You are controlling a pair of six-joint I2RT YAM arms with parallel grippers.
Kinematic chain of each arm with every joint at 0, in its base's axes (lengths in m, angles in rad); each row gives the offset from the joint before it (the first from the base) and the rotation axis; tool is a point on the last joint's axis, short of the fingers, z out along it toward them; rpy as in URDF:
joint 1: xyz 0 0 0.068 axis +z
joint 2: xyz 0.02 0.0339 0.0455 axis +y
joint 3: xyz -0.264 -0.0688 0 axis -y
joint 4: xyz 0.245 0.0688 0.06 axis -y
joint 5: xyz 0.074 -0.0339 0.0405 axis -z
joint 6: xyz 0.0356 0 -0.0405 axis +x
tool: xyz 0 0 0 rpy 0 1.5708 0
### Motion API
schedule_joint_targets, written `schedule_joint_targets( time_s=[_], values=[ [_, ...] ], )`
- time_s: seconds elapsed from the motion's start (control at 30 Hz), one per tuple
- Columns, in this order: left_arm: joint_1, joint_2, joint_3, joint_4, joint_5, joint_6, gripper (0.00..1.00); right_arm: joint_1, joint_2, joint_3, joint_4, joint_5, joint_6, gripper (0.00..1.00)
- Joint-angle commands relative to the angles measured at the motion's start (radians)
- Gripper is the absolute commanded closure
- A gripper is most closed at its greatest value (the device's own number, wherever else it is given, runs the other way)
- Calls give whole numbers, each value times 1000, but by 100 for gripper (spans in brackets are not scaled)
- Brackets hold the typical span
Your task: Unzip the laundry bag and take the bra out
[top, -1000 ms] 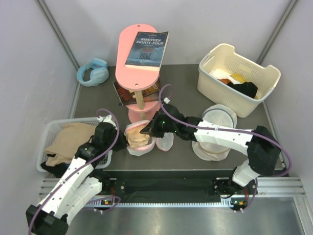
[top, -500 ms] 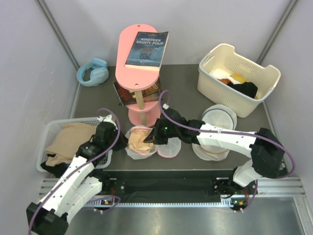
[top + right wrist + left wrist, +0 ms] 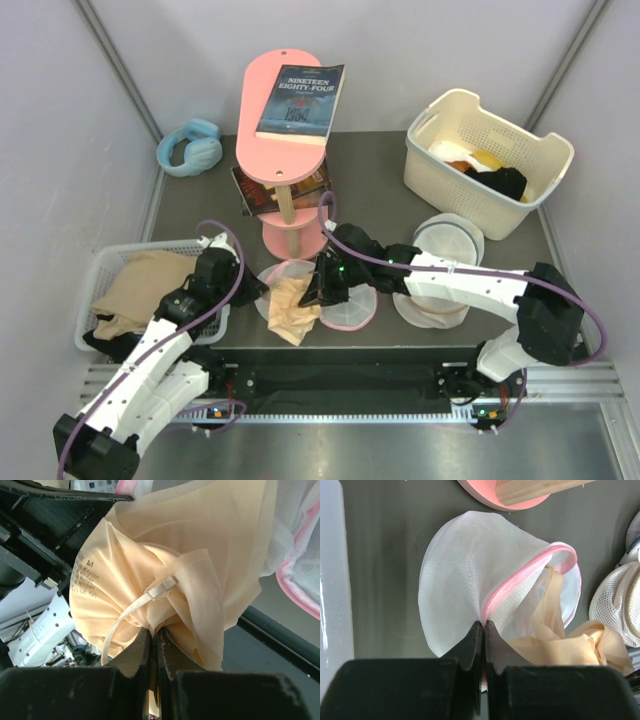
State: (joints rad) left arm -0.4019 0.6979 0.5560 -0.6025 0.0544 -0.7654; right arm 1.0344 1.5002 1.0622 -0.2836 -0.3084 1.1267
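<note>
The laundry bag [image 3: 275, 275], white mesh with pink trim, stands open on the table in front of the pink stand; it also shows in the left wrist view [image 3: 470, 575]. My left gripper [image 3: 250, 290] [image 3: 484, 625] is shut on the bag's pink rim. The beige bra [image 3: 288, 312] hangs out of the bag toward the table's front edge. My right gripper [image 3: 312, 297] [image 3: 154, 632] is shut on a fold of the bra [image 3: 165, 545], holding it pulled out past the rim. The bag's round pink-edged lid [image 3: 348, 308] lies under my right wrist.
A pink stand [image 3: 288, 160] with a book on top stands just behind the bag. A clear tray [image 3: 105, 270] with beige clothes is at the left. Another white mesh bag [image 3: 440, 270] lies right of centre, a cream basket [image 3: 487, 160] behind it. Blue earmuffs [image 3: 190, 148] are at the back left.
My right gripper has pulled the bra out of the bag toward the front edge. The bag is still held open and its lid has swung right. My left gripper kept its hold on the rim.
</note>
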Motion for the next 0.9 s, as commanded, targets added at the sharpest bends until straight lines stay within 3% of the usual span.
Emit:
schedule_joint_targets(
  time_s=[0.0, 0.23, 0.43, 0.6, 0.87],
  values=[
    [-2, -5, 15, 32, -10, -17, 100, 1, -37, 105, -69, 6, -86, 100],
    [-2, -12, 1, 24, -21, -21, 100, -86, -155, 159, -218, 54, -157, 100],
    [-2, -18, -7, 20, -22, -26, 100, -285, -302, 260, -440, 123, -277, 100],
    [-2, -20, -13, 23, -25, -37, 100, -591, -359, 450, -630, 112, -440, 100],
    [-2, -3, -31, 63, -24, -69, 100, -1022, -218, 819, -736, 48, -596, 100]
  ],
)
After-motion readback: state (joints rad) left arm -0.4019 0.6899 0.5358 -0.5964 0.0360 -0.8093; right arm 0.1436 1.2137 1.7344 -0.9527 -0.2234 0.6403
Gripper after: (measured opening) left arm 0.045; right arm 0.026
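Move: The right hand already grips the beige bra above the open laundry bag, whose middle lies about 4 cm ahead, 4 cm left and 9 cm below. The cream basket the bra is headed for stands roughly 28 cm ahead and 38 cm to the right, its middle some 5 cm lower. The other mesh bag is about 7 cm ahead, 29 cm right and 12 cm below; the pink shelf, about level in height, is 23 cm ahead, 3 cm left. From the left hand, the basket is some 22 cm ahead, 47 cm right and about level. Keeping the bra pinched in its shut fingers, the right hand carries it off from the laundry bag towards the cream basket, starting slowly and then sweeping right about 29 cm, up about 24 cm and forward about 17 cm. On the way the wrist swings clockwise and tips up, some 50 degrees in all, so the fingers go from pointing left and down to mostly forward, while the left hand stays put, still pinching the laundry bag's pink rim. ##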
